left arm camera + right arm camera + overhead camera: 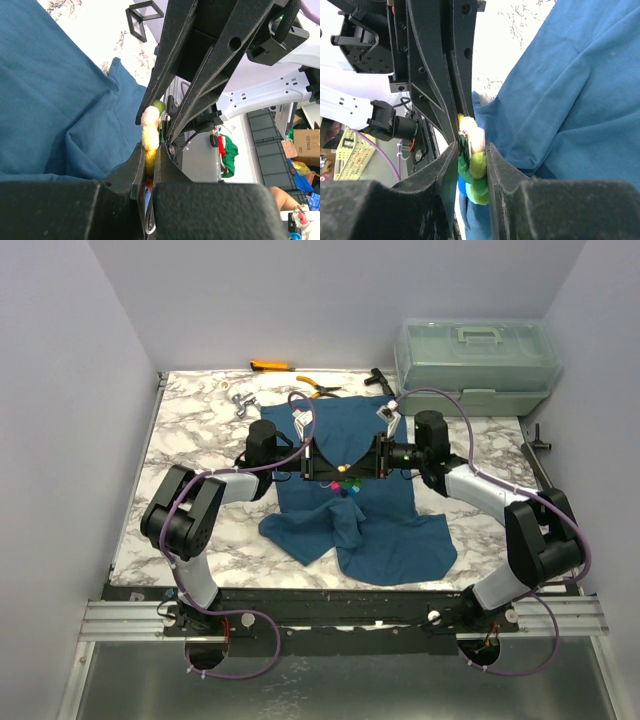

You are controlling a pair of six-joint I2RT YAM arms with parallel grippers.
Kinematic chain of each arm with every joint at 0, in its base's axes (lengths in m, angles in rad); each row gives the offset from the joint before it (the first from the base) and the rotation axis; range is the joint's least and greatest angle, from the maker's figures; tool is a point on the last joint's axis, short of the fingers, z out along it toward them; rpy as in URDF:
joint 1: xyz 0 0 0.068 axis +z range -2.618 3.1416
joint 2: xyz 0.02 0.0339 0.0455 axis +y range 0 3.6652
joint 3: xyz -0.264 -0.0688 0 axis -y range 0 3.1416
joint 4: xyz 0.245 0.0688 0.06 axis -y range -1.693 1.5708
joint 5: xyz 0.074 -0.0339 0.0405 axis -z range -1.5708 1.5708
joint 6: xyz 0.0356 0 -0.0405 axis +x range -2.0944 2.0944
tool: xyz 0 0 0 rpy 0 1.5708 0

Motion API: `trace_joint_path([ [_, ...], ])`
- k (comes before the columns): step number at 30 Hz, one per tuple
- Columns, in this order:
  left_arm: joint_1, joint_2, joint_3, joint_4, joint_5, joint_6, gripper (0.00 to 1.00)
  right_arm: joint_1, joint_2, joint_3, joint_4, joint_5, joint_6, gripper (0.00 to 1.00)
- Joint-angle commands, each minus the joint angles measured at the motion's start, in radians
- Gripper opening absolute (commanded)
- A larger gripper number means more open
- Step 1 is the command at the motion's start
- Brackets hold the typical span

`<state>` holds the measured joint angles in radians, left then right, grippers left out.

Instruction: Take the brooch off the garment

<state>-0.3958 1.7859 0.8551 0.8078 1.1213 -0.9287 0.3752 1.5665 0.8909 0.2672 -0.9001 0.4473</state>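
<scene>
The dark teal garment (385, 530) lies spread on the marble table, with a fold near its front. The brooch (346, 484), a small cluster of yellow, green, magenta and blue beads, sits over the garment's middle, between the two grippers. My left gripper (333, 470) comes in from the left and is shut on the brooch's yellow beads (149, 142). My right gripper (366, 468) comes in from the right and is slightly open around its green and cream beads (479, 165). The two sets of fingers meet tip to tip. The garment (570, 100) lies well below the jaws.
A clear plastic box (478, 358) stands at the back right. An orange-handled tool (270, 366), pliers (322, 389), a black tool (378, 378) and a small metal piece (240, 402) lie along the back of the table.
</scene>
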Motion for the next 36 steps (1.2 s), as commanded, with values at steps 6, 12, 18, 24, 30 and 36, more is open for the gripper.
trace_joint_path([
  [6,0.006,-0.014,-0.001,0.047,0.012,-0.012,0.0,-0.015,-0.029,-0.015,0.009,0.038,-0.011,0.32],
  [12,0.008,-0.01,0.0,0.047,0.017,-0.009,0.0,-0.016,-0.037,-0.008,0.04,-0.038,0.002,0.47],
  [18,0.009,-0.015,0.005,0.052,0.035,-0.005,0.0,-0.031,-0.04,-0.005,0.102,-0.143,0.059,0.58],
  [24,0.011,-0.044,0.001,0.096,0.061,-0.018,0.0,-0.076,-0.039,-0.041,0.18,-0.179,0.157,0.57],
  [30,0.011,-0.052,0.008,0.207,0.082,-0.097,0.0,-0.084,-0.015,-0.091,0.314,-0.233,0.255,0.55],
  [36,0.009,-0.013,0.015,0.359,0.085,-0.215,0.0,-0.082,0.007,-0.139,0.487,-0.275,0.388,0.53],
])
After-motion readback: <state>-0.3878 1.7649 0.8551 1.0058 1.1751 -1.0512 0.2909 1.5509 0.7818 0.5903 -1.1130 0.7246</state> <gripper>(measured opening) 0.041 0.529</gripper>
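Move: The brooch is already clear of the garment, pinched in my closed left fingers. Its middle sits about 1 cm right, 2 cm back and 1 cm below that grip. From my right hand, whose part-open fingers straddle its near edge, it is about 1 cm left, 1 cm back and 2 cm below. The bunched garment fold lies roughly 9 cm back and 12 cm below my left hand, about 1 cm to its right. I spread my right fingers to about twice their gap and back that hand off the brooch, some 2.5 cm up, then nearly 2 cm right and 2 cm back, tipping its fingertips up about 10 degrees. My left hand holds nearly still with its pinch kept, then late on lifts the brooch about 3.5 cm, its tips tilting slightly up. ##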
